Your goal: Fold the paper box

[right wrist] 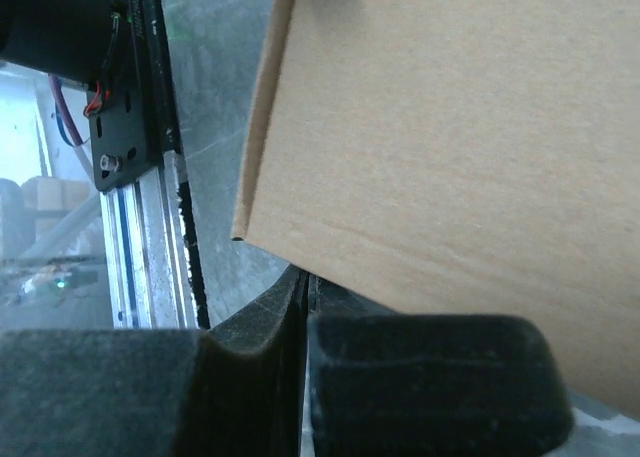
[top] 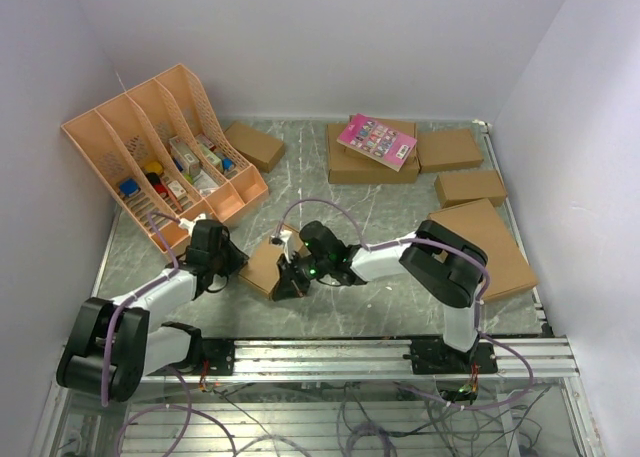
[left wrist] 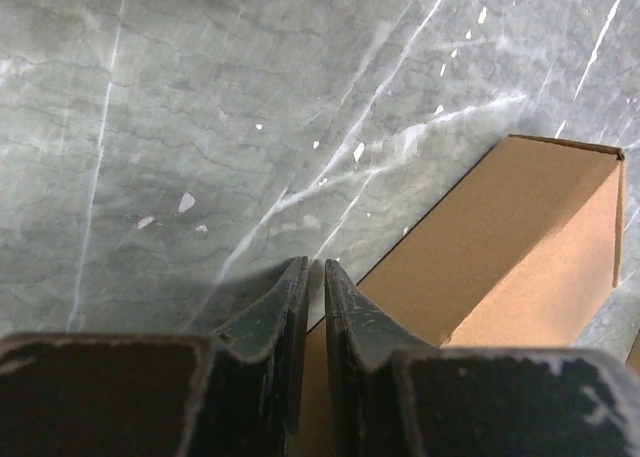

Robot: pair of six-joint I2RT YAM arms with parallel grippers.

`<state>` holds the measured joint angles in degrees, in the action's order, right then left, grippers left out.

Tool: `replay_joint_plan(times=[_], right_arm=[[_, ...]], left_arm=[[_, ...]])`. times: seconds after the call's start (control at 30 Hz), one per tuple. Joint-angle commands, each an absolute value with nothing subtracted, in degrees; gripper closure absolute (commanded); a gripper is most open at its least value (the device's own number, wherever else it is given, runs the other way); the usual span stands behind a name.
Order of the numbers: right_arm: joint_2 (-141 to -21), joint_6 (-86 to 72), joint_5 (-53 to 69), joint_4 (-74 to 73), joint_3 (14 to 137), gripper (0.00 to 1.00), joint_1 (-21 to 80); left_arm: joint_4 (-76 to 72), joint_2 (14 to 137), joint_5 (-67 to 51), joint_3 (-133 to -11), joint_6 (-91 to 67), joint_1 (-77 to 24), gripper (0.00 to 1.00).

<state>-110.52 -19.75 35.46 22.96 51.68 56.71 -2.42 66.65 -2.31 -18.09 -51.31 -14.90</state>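
Observation:
The paper box [top: 262, 263] is plain brown cardboard, lying on the marble table between my two grippers. My left gripper [top: 240, 260] is at its left side. In the left wrist view the jaws [left wrist: 315, 269] stand a narrow slit apart with nothing between them, the tips over the table beside the box's long edge [left wrist: 500, 247]. My right gripper [top: 284, 281] is at the box's near right edge. In the right wrist view its fingers [right wrist: 305, 277] are pressed together, and a cardboard panel [right wrist: 450, 127] hides their tips.
An orange file organizer [top: 160, 147] with small items stands at the back left. Brown boxes lie along the back and right: a small one [top: 255, 145], one bearing a pink card [top: 377, 140], two more [top: 450, 149] [top: 470, 187] and a large flat one [top: 490, 242]. A metal rail [top: 380, 355] runs along the near edge.

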Motion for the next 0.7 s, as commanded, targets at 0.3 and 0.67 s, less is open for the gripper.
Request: replay_joint_plan(times=[0.3, 0.67], right_arm=[[-105.17, 3.94, 54.55, 4.47, 52.81, 0.98, 36.95], [-114.82, 5.78, 48.47, -1.98, 66.59, 0.98, 34.52]], left_arm=[[3.37, 62.85, -1.30, -22.00, -46.10, -10.59, 0.47], [-12.94, 83.52, -15.57, -27.81, -41.14, -9.58, 0.48]])
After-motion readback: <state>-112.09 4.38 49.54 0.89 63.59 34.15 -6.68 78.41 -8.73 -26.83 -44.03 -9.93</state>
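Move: Beside the folded paper box, both hands are low at its long sides. From the right hand, near its near right corner, the box's middle lies about 7 cm ahead and 1 cm left; from the left hand it lies about 6 cm right and 1 cm ahead. The orange tray's middle is some 25 cm ahead and 20 cm left of the left hand, and a small brown carton stands about 29 cm ahead and 2 cm right of it. Sliding out to the right and then forward, the shut right hand travels about 13 cm forward and 8 cm right, up past the box's right long side to its far right corner, rising slightly and easing back left at the end. The left hand opens its fingers to about half, swings 2 cm left off the box's left side, then goes some 5 cm forward beside it, curving back right. ##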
